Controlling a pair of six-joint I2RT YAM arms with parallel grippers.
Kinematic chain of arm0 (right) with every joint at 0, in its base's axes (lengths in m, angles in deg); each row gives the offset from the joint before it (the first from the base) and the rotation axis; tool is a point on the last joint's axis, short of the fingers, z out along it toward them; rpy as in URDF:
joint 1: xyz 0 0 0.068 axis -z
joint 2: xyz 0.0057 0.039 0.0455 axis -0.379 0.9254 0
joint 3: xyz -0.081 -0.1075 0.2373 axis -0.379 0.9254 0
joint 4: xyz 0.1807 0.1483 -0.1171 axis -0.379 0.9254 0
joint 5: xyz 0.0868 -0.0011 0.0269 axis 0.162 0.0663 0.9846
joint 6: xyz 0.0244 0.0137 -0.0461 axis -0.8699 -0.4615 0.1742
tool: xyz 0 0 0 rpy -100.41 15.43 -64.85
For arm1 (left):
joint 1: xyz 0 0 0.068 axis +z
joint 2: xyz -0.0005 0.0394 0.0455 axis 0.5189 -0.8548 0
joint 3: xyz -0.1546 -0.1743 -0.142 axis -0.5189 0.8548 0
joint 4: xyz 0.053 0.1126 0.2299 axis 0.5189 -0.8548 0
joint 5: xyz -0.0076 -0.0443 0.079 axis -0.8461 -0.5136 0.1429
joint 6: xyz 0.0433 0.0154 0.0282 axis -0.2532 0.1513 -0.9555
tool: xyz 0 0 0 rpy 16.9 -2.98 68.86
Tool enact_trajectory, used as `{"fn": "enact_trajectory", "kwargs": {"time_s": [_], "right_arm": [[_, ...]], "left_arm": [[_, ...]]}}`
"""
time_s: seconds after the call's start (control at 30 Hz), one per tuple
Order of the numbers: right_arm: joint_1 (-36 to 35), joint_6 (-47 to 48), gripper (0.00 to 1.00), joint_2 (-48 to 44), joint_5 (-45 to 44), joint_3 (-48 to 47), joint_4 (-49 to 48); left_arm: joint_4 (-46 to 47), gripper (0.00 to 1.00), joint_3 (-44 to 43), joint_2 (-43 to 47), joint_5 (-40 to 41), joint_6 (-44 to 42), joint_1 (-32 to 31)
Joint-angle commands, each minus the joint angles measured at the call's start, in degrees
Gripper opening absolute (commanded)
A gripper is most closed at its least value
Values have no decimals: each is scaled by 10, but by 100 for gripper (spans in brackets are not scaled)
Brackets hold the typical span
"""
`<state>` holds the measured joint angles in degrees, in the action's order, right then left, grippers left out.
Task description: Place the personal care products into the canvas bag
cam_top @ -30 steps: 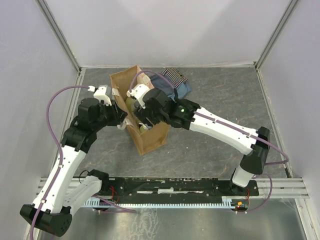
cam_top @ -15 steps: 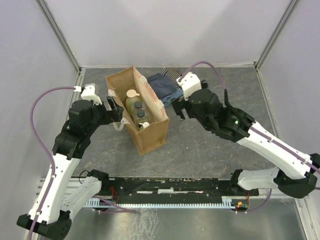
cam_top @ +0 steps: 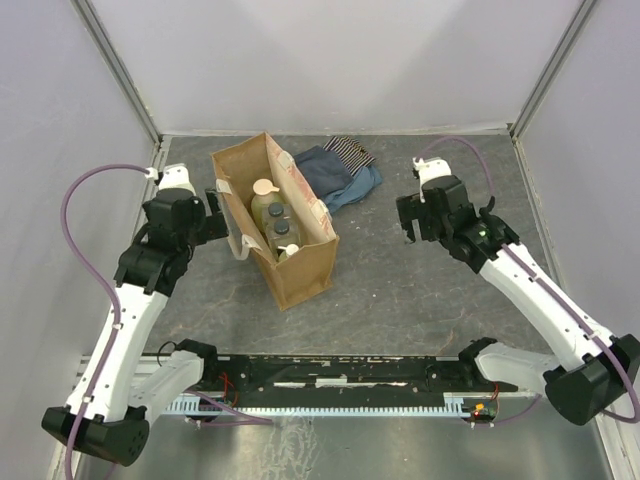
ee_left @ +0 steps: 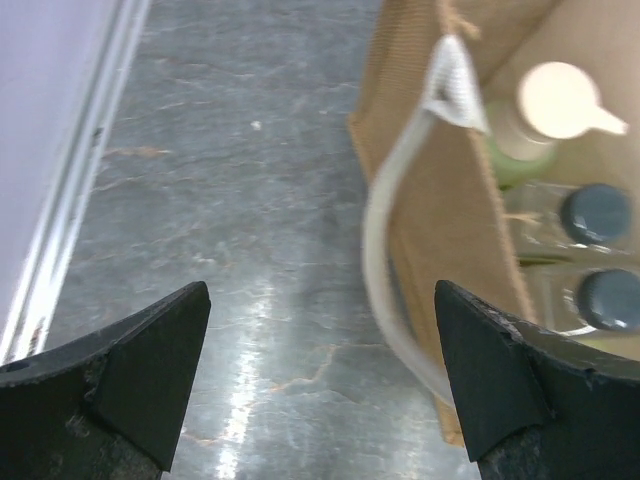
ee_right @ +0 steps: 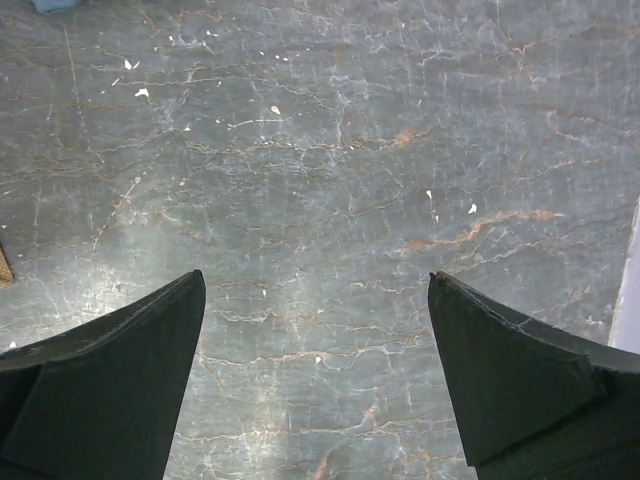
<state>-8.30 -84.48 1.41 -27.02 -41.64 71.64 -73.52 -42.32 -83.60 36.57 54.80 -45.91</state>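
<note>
The canvas bag [cam_top: 308,265] stands upright left of the table's middle, mouth open. Inside it are the personal care products: a green bottle with a beige cap [cam_top: 264,190], two clear bottles with dark caps [cam_top: 278,212] and a yellow one with a white pump [cam_top: 288,251]. My left gripper [cam_top: 218,215] is open just left of the bag, holding nothing. In the left wrist view the gripper [ee_left: 320,380] faces the floor beside the bag's whitish handle [ee_left: 385,260], with the beige cap [ee_left: 555,100] showing. My right gripper [cam_top: 405,222] is open and empty, well right of the bag, over bare floor [ee_right: 315,385].
A folded blue cloth [cam_top: 335,178] and a striped cloth [cam_top: 352,151] lie behind the bag to its right. Walls with metal posts close the table at the back and both sides. The arms' mounting rail [cam_top: 340,375] runs along the near edge.
Both grippers have opened and drawn away from the bag. The right arm swung far to the right; the left pulled back to the left. The bag settled with the bottles inside.
</note>
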Motion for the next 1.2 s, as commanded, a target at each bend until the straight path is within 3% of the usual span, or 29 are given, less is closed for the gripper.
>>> {"fn": "enact_trajectory", "kwargs": {"time_s": [0.0, 0.23, 0.43, 0.57, 0.8, 1.17], "right_arm": [[48, -12, 100, -29, 52, 23, -31], [135, -4, 100, -32, 115, 58, -51], [181, -11, 100, -27, 153, 81, -69], [188, -15, 100, -27, 165, 89, -81], [190, -18, 100, -28, 172, 96, -86], [190, -14, 100, -33, 169, 95, -77]], "left_arm": [[12, 100, 11, -2, 32, -45, 39], [68, 100, 35, -39, -82, -70, 113], [182, 100, 83, -54, -177, -56, 127], [228, 100, 118, -46, -167, -49, 126], [228, 100, 134, -46, -110, -29, 125], [197, 100, 144, -45, -110, -55, 126]]}}
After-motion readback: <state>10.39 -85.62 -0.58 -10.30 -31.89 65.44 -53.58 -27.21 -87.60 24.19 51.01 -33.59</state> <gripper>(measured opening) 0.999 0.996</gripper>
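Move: The canvas bag, already filled, stands with its middle about 12 cm right of the left hand, 1 cm ahead and 10 cm lower; its near handle hangs about 5 cm to that hand's right, 1 cm ahead and 8 cm lower. From the right hand the bag is some 28 cm left, level and about 9 cm lower, with the blue cloth about 15 cm left, 11 cm ahead and 15 cm below. Both hands, still open, sink: left 7 cm, forward alongside the bag; right 5 cm, also rightward, away from it. ##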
